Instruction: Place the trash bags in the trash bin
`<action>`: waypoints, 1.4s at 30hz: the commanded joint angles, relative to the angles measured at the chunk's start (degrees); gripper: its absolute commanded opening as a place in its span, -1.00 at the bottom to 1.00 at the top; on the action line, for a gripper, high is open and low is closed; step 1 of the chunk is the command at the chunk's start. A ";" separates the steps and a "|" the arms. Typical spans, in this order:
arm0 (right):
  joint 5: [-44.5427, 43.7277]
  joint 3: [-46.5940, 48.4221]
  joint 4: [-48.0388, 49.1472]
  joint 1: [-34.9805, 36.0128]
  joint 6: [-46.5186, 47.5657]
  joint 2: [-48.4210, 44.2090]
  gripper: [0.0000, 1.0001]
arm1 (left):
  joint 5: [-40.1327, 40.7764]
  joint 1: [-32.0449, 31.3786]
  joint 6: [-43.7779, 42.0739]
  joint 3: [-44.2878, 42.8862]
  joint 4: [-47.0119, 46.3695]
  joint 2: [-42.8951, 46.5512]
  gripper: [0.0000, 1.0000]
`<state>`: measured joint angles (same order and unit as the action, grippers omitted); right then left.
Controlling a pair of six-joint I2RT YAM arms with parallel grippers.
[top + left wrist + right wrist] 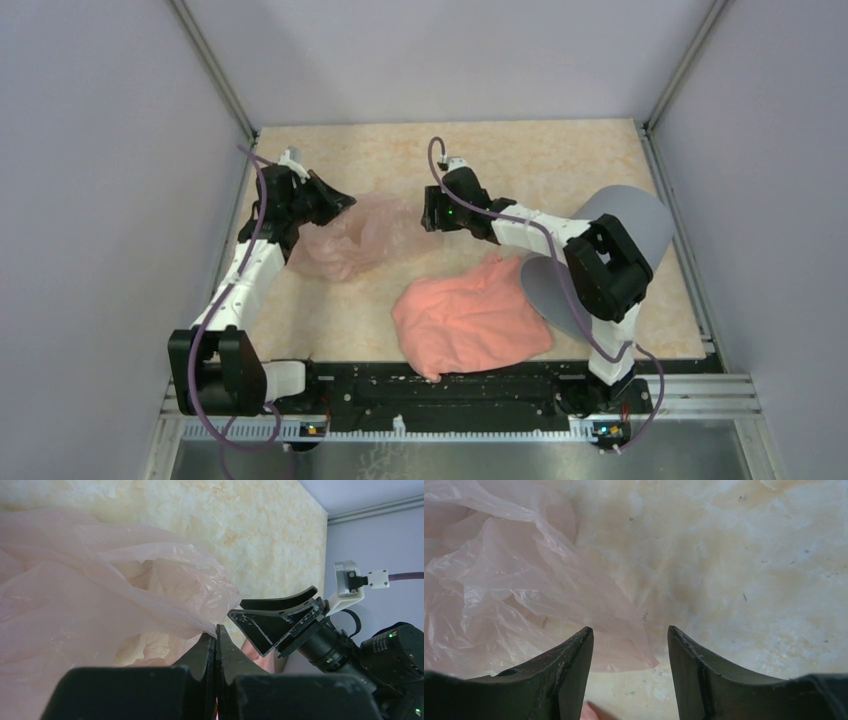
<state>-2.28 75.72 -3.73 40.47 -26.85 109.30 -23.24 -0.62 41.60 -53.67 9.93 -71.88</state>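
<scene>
The see-through pale pink trash bag [355,238] lies crumpled on the table's left half. My left gripper [343,201] is at its upper edge and shut on a fold of the film [200,622], the jaws pressed flat together [216,632]. My right gripper [428,214] is at the bag's right edge and open. A thin corner of the bag [621,640] lies on the table between its fingertips [629,635]. The grey trash bin [630,215] lies tipped over at the right, partly hidden behind my right arm.
An opaque salmon-pink folded sheet [470,320] lies at the front centre, touching the bin. The right gripper's black fingers [272,622] show close to the left gripper. Grey walls close in the table on three sides.
</scene>
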 commanded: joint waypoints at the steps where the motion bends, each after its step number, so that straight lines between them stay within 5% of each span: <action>1: -0.81 -1.08 6.05 1.17 -1.09 2.01 0.12 | -2.07 0.27 -0.99 0.40 -3.12 -0.21 -1.00; 21: -3.53 0.54 6.57 2.60 -1.82 9.00 -0.01 | -3.39 0.23 -1.71 -0.11 -2.66 -0.62 -1.00; 26: -5.81 7.31 -1.42 2.17 -0.67 8.50 -1.00 | -5.38 0.26 -3.24 -2.31 -3.03 -1.55 -1.00; 29: -7.09 17.03 -10.48 -0.22 2.16 3.27 -1.00 | -8.73 0.27 -3.66 -10.55 -3.19 -4.56 -1.00; 33: -10.29 37.48 -20.02 -2.62 9.42 -7.87 -1.00 | -17.55 -0.07 -1.00 -33.51 -2.81 -9.02 -1.00; 36: -10.35 47.49 -18.46 -0.38 15.14 -16.76 -1.00 | -15.59 -2.80 -2.58 -49.43 -3.97 -7.98 -1.00; 39: -11.77 39.92 -8.11 6.09 22.45 -27.64 -1.00 | -12.02 -5.48 -6.10 -50.98 -10.34 -2.76 -1.00; 42: -13.79 24.82 -0.14 7.71 23.09 -31.72 -1.00 | -5.64 -7.04 -11.69 -40.39 -13.56 2.27 -1.00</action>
<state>-12.69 113.93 -12.03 44.60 -10.15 84.07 -33.95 -5.82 36.93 -102.10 2.57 -76.18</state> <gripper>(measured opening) 0.004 0.007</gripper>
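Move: Below the half-open right fingers, about 6 cm down and 1 cm to their left, lies the free edge of the trash bag. The bag's body hangs some 16 cm left of that hand and 4 cm nearer the base. The salmon cloth lies roughly 19 cm back, 9 cm right and 7 cm down; the grey bin about 35 cm right, 10 cm back, near level. From the left hand, gripping the bag, the free edge is about 14 cm right, 2 cm ahead and 17 cm down. Sinking about 6 cm onto the free edge, the right hand shuts its fingers and pinches it while the left waits with its grip. Then both fling the bag sharply upward, right some 55 cm and left 37 cm, swinging forward before whipping back past their starting points, drifting right, fingertips tipping up by over 50 degrees. ##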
